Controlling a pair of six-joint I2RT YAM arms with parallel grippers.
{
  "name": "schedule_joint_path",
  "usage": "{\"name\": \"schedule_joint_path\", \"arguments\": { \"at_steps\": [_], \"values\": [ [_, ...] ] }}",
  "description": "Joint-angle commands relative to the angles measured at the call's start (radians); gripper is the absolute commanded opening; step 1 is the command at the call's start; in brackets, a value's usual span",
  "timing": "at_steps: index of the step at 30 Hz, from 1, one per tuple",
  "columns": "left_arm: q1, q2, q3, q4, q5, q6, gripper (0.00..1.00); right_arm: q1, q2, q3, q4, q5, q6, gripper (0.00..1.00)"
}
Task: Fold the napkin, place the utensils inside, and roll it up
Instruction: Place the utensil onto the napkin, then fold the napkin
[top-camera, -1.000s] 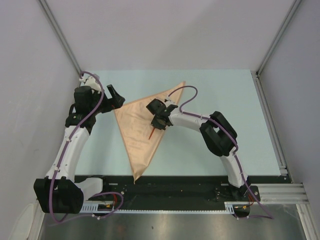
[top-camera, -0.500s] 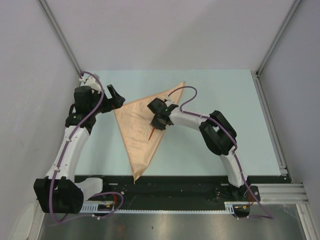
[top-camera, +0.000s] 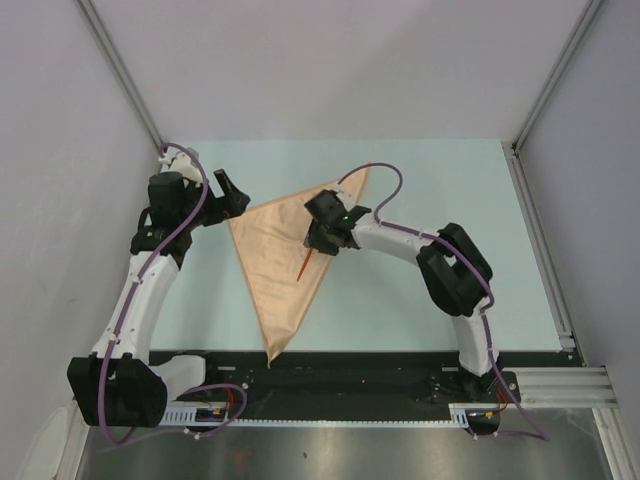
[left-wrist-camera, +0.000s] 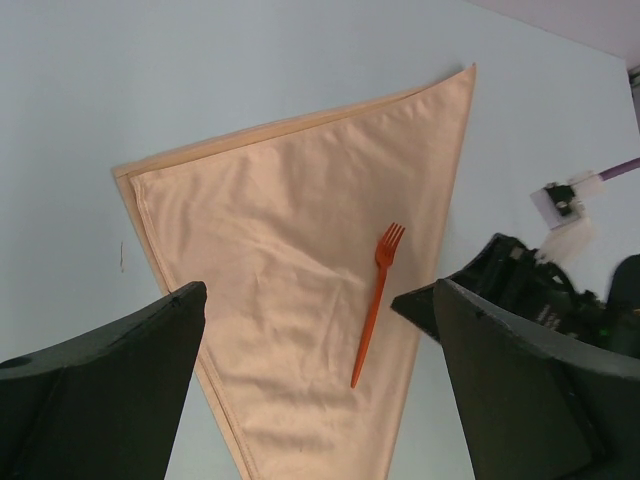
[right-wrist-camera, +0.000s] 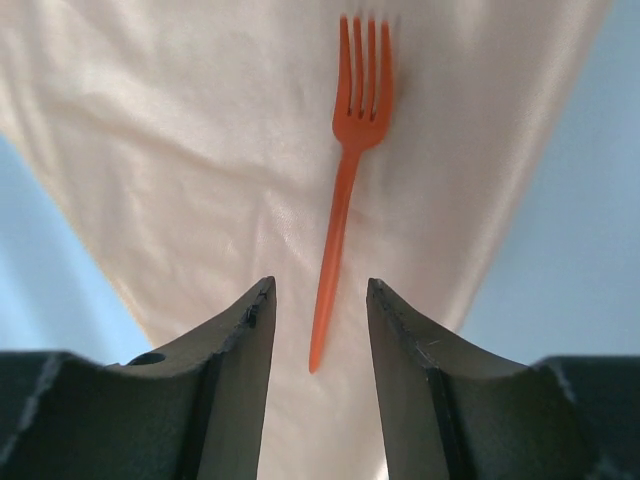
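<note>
The peach-orange napkin (top-camera: 272, 262) lies flat on the table, folded into a triangle with its long point toward the near edge. A red-orange plastic fork (top-camera: 305, 264), the only one of the utensils in view, rests on its right part, tines pointing away from me. My right gripper (top-camera: 323, 240) hovers over the fork's handle end, open. In the right wrist view the fork (right-wrist-camera: 341, 205) lies loose on the napkin (right-wrist-camera: 190, 150), with a gap to each side of my right gripper (right-wrist-camera: 320, 288). My left gripper (top-camera: 233, 195) stands open at the napkin's left corner, holding nothing.
The pale blue table top (top-camera: 430, 180) ends at a black rail (top-camera: 350, 365) along the near edge. Grey walls close in the left, back and right. The right arm's purple cable (top-camera: 385, 185) loops above the napkin's far corner.
My right gripper's jaws have parted and let go of the fork, which now lies on the napkin. The right wrist has shifted slightly right and away. The left arm has stayed still.
</note>
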Motion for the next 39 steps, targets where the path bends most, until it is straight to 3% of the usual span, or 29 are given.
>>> {"name": "schedule_joint_path", "arguments": {
  "at_steps": [1, 3, 7, 16, 29, 39],
  "values": [
    [0.008, -0.015, -0.001, 0.024, 0.002, -0.008, 1.0, -0.124, -0.184, -0.122, 0.17, -0.045, -0.217, 0.47],
    [0.008, -0.014, -0.001, 0.023, -0.002, -0.006, 0.99, -0.21, -0.198, -0.167, 0.29, -0.144, -0.289, 0.47],
    [0.008, -0.011, 0.001, 0.019, -0.018, 0.002, 1.0, -0.361, -0.14, -0.145, 0.347, -0.348, -0.405, 0.47],
    [0.008, 0.002, 0.001, 0.01, -0.058, 0.02, 1.0, -0.574, 0.173, 0.164, 0.294, -0.513, -0.491, 0.43],
    [0.008, 0.025, 0.009, -0.004, -0.093, 0.042, 0.99, -0.634, 0.512, 0.559, 0.22, -0.619, -0.419, 0.42],
    [0.008, 0.023, 0.012, -0.007, -0.09, 0.043, 1.0, -0.629, 0.589, 0.645, 0.217, -0.613, -0.354, 0.43]
  ]
}}
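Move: The folded napkin's far right corner, which the right hand goes for next, lies about 30 cm ahead and 17 cm to the right of it, some 2 cm lower. The fork lies on the napkin almost under this hand, its middle about 1 cm ahead and 1 cm left; the napkin's far left corner is around 10 cm ahead and 24 cm left. From the left hand the far right corner is roughly 29 cm ahead, 36 cm right and 21 cm below. Forward and to the right in a low arc, the right hand leaves the fork: up some 5 cm, then down to skim close over the table towards the napkin's far right corner, about 27 cm forward in all, easing back slightly left at the end. Its fingers stay part-open and tip up about 15 degrees as the hand's left side rolls up. The empty left hand drifts a little left and down. ##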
